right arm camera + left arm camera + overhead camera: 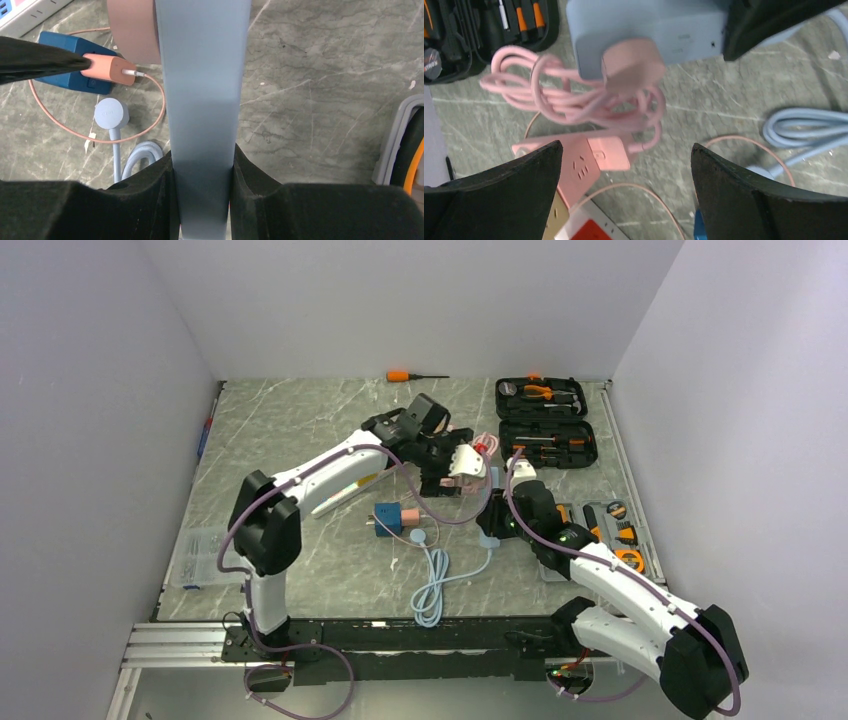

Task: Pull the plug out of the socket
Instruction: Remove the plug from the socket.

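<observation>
A light blue socket block [202, 100] stands upright between my right gripper [202, 155] fingers, which are shut on its two sides. A pink plug [633, 65] sits pushed into the socket's face [649, 25], and its pink cord [569, 97] hangs from it in a loose bundle. In the right wrist view the plug [131, 30] shows as a pink disc on the socket's left side. My left gripper [626, 147] is wide open and short of the plug, touching nothing. In the top view the left gripper [455, 455] hovers just beyond the right gripper [492, 512].
A pink power strip [574, 160] and other strips lie under the left gripper. A dark blue adapter [388, 517] and a light blue cable coil [430, 590] lie in the middle. Open tool cases [545, 420] and a tool tray [610, 530] sit right, a screwdriver [415, 375] at the back.
</observation>
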You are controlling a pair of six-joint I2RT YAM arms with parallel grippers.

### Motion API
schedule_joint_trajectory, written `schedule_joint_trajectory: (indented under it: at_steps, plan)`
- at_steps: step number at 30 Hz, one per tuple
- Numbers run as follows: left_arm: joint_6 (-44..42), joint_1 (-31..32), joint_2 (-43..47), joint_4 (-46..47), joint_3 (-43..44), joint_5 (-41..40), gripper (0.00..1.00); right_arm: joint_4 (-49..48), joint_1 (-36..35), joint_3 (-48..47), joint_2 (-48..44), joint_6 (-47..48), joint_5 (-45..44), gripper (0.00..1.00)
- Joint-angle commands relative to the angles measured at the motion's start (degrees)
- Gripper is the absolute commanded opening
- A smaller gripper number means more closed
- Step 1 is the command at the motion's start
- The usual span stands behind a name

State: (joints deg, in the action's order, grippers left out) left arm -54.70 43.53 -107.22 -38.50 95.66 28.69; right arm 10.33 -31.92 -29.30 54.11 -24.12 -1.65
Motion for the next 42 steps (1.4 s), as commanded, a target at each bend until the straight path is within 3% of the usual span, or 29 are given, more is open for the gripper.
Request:
schedule_joint_trajectory:
  at_steps: [1,6,17,24,30,33,35,42]
  plan:
    - [1.86,1.56,-3.08,5.18,4.35,3.21,0.99,-9.3,-0.43,-4.36,-1.14,0.7,2.91,0.0]
    - [4.71,2.07,-4.44,12.92,1.84,2.1,0.98,-10.05,-0.31,-4.07,-1.62,-0.43,5.23,0.0]
    - [-4.45,1.74,-5.94,8.96,0.7,6.35,0.98,-14.71,-0.2,-0.58,-5.05,0.72,6.8,0.0]
    - [-4.08,1.38,-6.55,8.55,1.43,5.82,0.68,-14.31,0.54,-0.69,-5.83,1.12,5.34,0.0]
    - [0.12,1.05,-6.45,9.49,1.28,4.24,0.51,-14.37,0.63,-0.77,-6.3,0.1,4.09,0.0]
    - [1.56,1.04,-6.33,9.43,0.92,3.98,0.28,-14.7,0.63,-0.9,-6.29,-0.37,4.02,0.0]
    - [2.18,1.17,-6.8,8.13,2.11,4.08,0.03,-14.71,0.61,-0.98,-6.16,-0.64,3.89,0.0]
    - [1.95,1.13,-6.8,5.72,3.28,5.03,0.0,-16.12,0.66,-1.79,-5.04,-0.73,4.81,0.0]
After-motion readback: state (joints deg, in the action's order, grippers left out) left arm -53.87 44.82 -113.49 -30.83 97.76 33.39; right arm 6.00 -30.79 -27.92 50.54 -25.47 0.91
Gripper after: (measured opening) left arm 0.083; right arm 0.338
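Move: Beyond the left hand's wide-open fingers, the pink plug sits in the light-blue socket that the right hand still holds up: about 7 cm to the left hand's right, level fore and aft, some 3 cm lower. Its cord coil hangs about 9 cm below the left hand, 4 cm ahead and 5 cm right; a pink block lies almost straight below, about 14 cm down. From the right hand the plug is about 6 cm ahead, 3 cm left, 2 cm higher. Reaching about 4.5 cm to the right and slightly down, the left hand brings its open fingers up to the pink plug, then almost stops and shuts them nearly fully at the plug's near rim, seeming to pinch the cord where it leaves the plug. Meanwhile the right hand keeps its grip on the socket and raises it about 2 cm, tilting it some 5 degrees. ##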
